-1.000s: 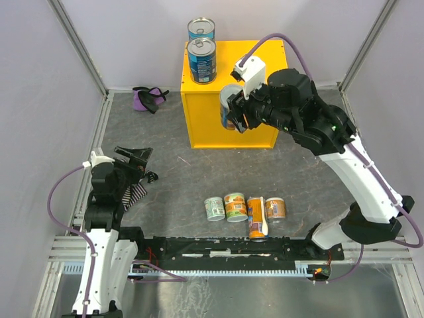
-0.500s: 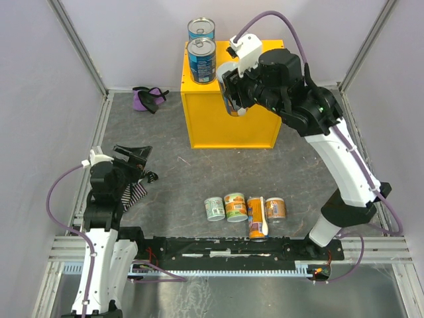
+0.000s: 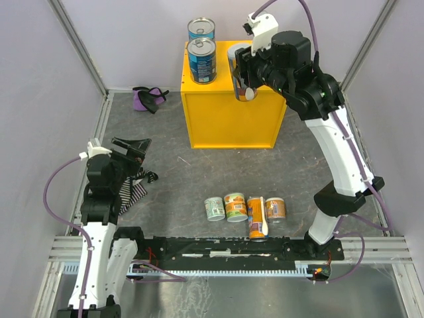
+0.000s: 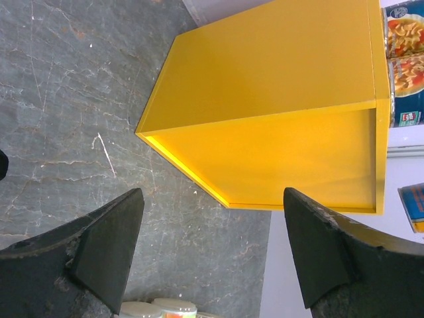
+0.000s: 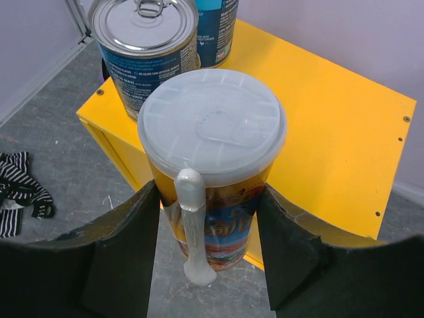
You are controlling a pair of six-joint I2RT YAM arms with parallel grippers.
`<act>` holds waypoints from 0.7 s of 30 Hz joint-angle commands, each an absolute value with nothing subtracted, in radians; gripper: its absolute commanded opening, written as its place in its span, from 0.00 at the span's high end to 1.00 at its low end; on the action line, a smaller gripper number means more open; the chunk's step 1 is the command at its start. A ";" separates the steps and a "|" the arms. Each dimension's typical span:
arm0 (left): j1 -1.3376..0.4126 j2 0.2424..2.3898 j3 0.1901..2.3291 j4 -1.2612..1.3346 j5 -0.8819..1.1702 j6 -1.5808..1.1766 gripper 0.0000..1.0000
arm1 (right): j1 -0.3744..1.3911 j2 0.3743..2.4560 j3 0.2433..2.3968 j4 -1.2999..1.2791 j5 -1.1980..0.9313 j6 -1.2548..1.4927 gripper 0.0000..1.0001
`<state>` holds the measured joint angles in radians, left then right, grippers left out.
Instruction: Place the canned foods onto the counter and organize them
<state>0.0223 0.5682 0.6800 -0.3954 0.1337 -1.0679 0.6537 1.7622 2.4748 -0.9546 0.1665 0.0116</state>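
My right gripper (image 3: 244, 74) (image 5: 209, 225) is shut on a tall orange can (image 5: 212, 179) with a pale lid and a white spoon. It holds the can upright over the front edge of the yellow counter (image 3: 228, 122) (image 5: 344, 126). Two blue-labelled cans (image 3: 202, 61) (image 3: 201, 30) stand at the counter's left side, the nearer one (image 5: 144, 46) just beside the held can. On the floor in front lie a pale-green can (image 3: 214, 209), a short orange can (image 3: 235, 207), a tall orange can with a spoon (image 3: 257, 217) and another short one (image 3: 275, 208). My left gripper (image 3: 132, 149) (image 4: 212, 258) is open and empty, low at the left.
A purple cloth bundle (image 3: 148, 98) lies at the back left of the floor. A striped cloth (image 3: 136, 189) (image 5: 20, 189) lies under my left arm. Metal frame posts and grey walls bound the cell. A black rail (image 3: 232, 248) runs along the near edge.
My right arm has lifted the tall orange can up and back, from in front of the counter's face to its top front edge. The left arm has barely shifted.
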 commanded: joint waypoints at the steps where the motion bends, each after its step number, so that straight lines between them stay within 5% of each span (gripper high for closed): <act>1: 0.028 0.590 0.709 -0.324 0.151 -1.036 0.09 | 0.618 1.737 2.501 -0.697 0.112 0.046 0.98; 21: 0.028 0.787 0.738 -0.148 0.148 -1.025 0.10 | 0.518 1.848 2.466 -0.408 0.021 0.066 0.98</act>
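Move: The right hand already holds the orange can with the white spoon. The open counter top it is taken to lies about 10 cm ahead, 1 cm left and 9 cm below that hand. The front blue can stands some 7 cm ahead and 13 cm left, the rear blue can about 15 cm ahead and 13 cm left, both with their middles about 4 cm lower. From the left hand, that spot is roughly 22 cm ahead, 28 cm right and 13 cm higher. Forward and nearly level, the right hand carries the orange can about 7.5 cm in over the counter's front edge, to the right of the front blue can, keeping its grip. The wrist rolls some 10 degrees, left side rising, and tips up slightly. The empty left hand, still wide open, goes about 4 cm forward and sinks about 1 cm. ##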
